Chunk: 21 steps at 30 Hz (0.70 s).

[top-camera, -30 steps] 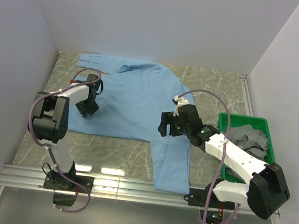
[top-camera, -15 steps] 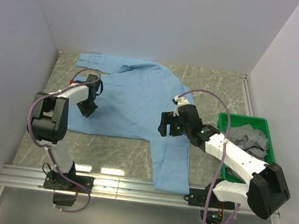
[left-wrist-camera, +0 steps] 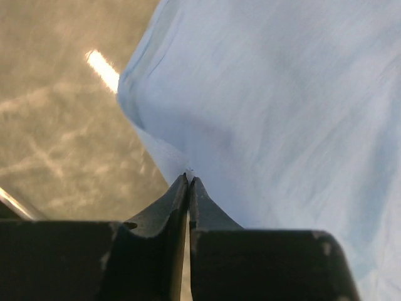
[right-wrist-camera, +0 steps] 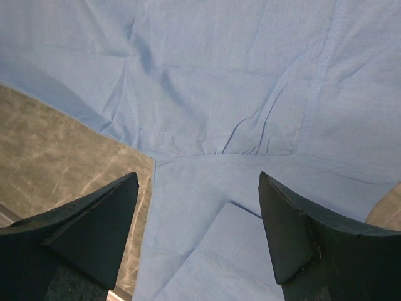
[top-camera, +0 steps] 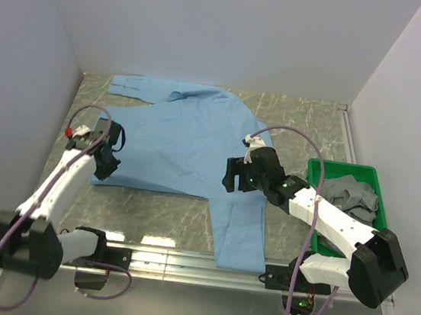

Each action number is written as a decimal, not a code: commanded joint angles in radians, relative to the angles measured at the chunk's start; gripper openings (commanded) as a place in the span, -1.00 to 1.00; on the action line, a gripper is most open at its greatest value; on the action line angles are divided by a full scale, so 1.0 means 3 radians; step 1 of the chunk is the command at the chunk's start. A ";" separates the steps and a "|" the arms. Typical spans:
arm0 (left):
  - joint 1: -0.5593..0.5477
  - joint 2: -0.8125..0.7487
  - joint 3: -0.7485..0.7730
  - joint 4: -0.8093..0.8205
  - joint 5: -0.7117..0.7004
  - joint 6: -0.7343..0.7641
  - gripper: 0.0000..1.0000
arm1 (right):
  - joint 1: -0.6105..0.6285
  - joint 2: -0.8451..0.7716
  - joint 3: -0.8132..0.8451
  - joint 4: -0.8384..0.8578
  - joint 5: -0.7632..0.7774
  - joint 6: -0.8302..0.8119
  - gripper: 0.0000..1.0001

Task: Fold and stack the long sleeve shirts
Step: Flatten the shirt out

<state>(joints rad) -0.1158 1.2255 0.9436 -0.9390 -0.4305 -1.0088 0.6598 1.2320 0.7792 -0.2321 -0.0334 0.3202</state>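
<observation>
One light blue long sleeve shirt (top-camera: 189, 139) lies spread on the marble table, one sleeve (top-camera: 241, 230) trailing toward the near edge, the other (top-camera: 135, 85) at the far left. My left gripper (top-camera: 106, 165) sits at the shirt's left hem. In the left wrist view its jaws (left-wrist-camera: 188, 178) are pressed together with a ridge of the blue cloth (left-wrist-camera: 282, 94) pinched at the tips. My right gripper (top-camera: 231, 177) hovers open above the shirt's right side, where the sleeve joins the body (right-wrist-camera: 219, 75); nothing sits between its fingers (right-wrist-camera: 197, 179).
A green bin (top-camera: 315, 169) holding crumpled grey cloth (top-camera: 352, 194) stands at the right edge. White walls close in the table on three sides. A metal rail (top-camera: 182, 262) runs along the near edge. Bare marble (top-camera: 70, 109) shows left of the shirt.
The left gripper has shut on the shirt's hem and shifted left and nearer, its arm now lower and stretched out. The right arm has not moved.
</observation>
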 commanded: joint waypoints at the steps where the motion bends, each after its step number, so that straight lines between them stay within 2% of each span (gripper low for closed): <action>1: -0.0008 -0.0540 -0.0230 -0.0408 0.0181 -0.0415 -0.80 | 0.0025 -0.0098 0.0046 0.0048 0.0019 -0.0030 0.68; 5: -0.0008 -0.1179 -0.0506 -0.0551 0.0488 -0.0758 -0.57 | 0.0030 -0.0103 0.0057 0.0048 -0.0016 -0.0024 0.68; 8: -0.0008 -0.1614 -0.0588 -0.0684 0.0627 -0.0988 -0.49 | 0.0040 -0.0118 0.0052 0.0058 -0.0037 -0.0029 0.68; 10: -0.0008 -0.1930 -0.0594 -0.0858 0.0617 -0.1116 -0.34 | 0.0035 -0.0118 0.0051 0.0063 -0.0042 -0.0030 0.68; 11: -0.0008 -0.2034 -0.0573 -0.0858 0.0597 -0.1101 -0.13 | 0.0035 -0.0103 0.0051 0.0058 -0.0052 -0.0030 0.68; 13: -0.0008 -0.2248 -0.0528 -0.0848 0.0551 -0.1060 0.09 | 0.0040 -0.0093 0.0062 0.0053 -0.0073 -0.0030 0.68; 15: -0.0003 -0.2290 -0.0466 -0.0716 0.0581 -0.0943 0.32 | 0.0040 -0.0062 0.0087 0.0043 -0.0093 -0.0024 0.68; 17: -0.0003 -0.2163 -0.0435 -0.0491 0.0642 -0.0723 0.46 | 0.0040 -0.0042 0.0133 0.0022 -0.0083 -0.0029 0.68; 19: -0.0003 -0.1862 -0.0425 -0.0211 0.0770 -0.0468 0.50 | 0.0040 -0.0006 0.0174 -0.0029 -0.0037 -0.0019 0.68; 21: -0.0008 -0.1465 -0.0374 -0.0056 0.0821 -0.0294 0.70 | 0.0035 0.0030 0.0251 -0.0120 0.0029 0.0021 0.68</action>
<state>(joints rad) -0.1158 0.6525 0.7944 -1.0878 -0.2356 -1.2057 0.6636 1.2339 0.7891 -0.2447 -0.0502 0.3210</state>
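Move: Pinched already in the left hand's closed fingers is the shirt's near hem, about 10 cm above the table; the bare strip it is drawn to lies some 8 cm back and 2 cm left. From that hand, the shirt's near-left corner is about 5 cm left and level with it, the shirt body's middle roughly 15 cm ahead and 23 cm right, the front rail 17 cm straight back. From the right hand that strip is some 42 cm left, 9 cm back and 11 cm below. Drawing the pinched hem swiftly back towards the front rail, the left hand travels about 9 cm towards its base, drifting slightly left and rising some 4 cm later on. Its fingertips swing up and outward by roughly 25 degrees as the fingers open wide and let go of the cloth; at the end it eases forward a couple of centimetres. ##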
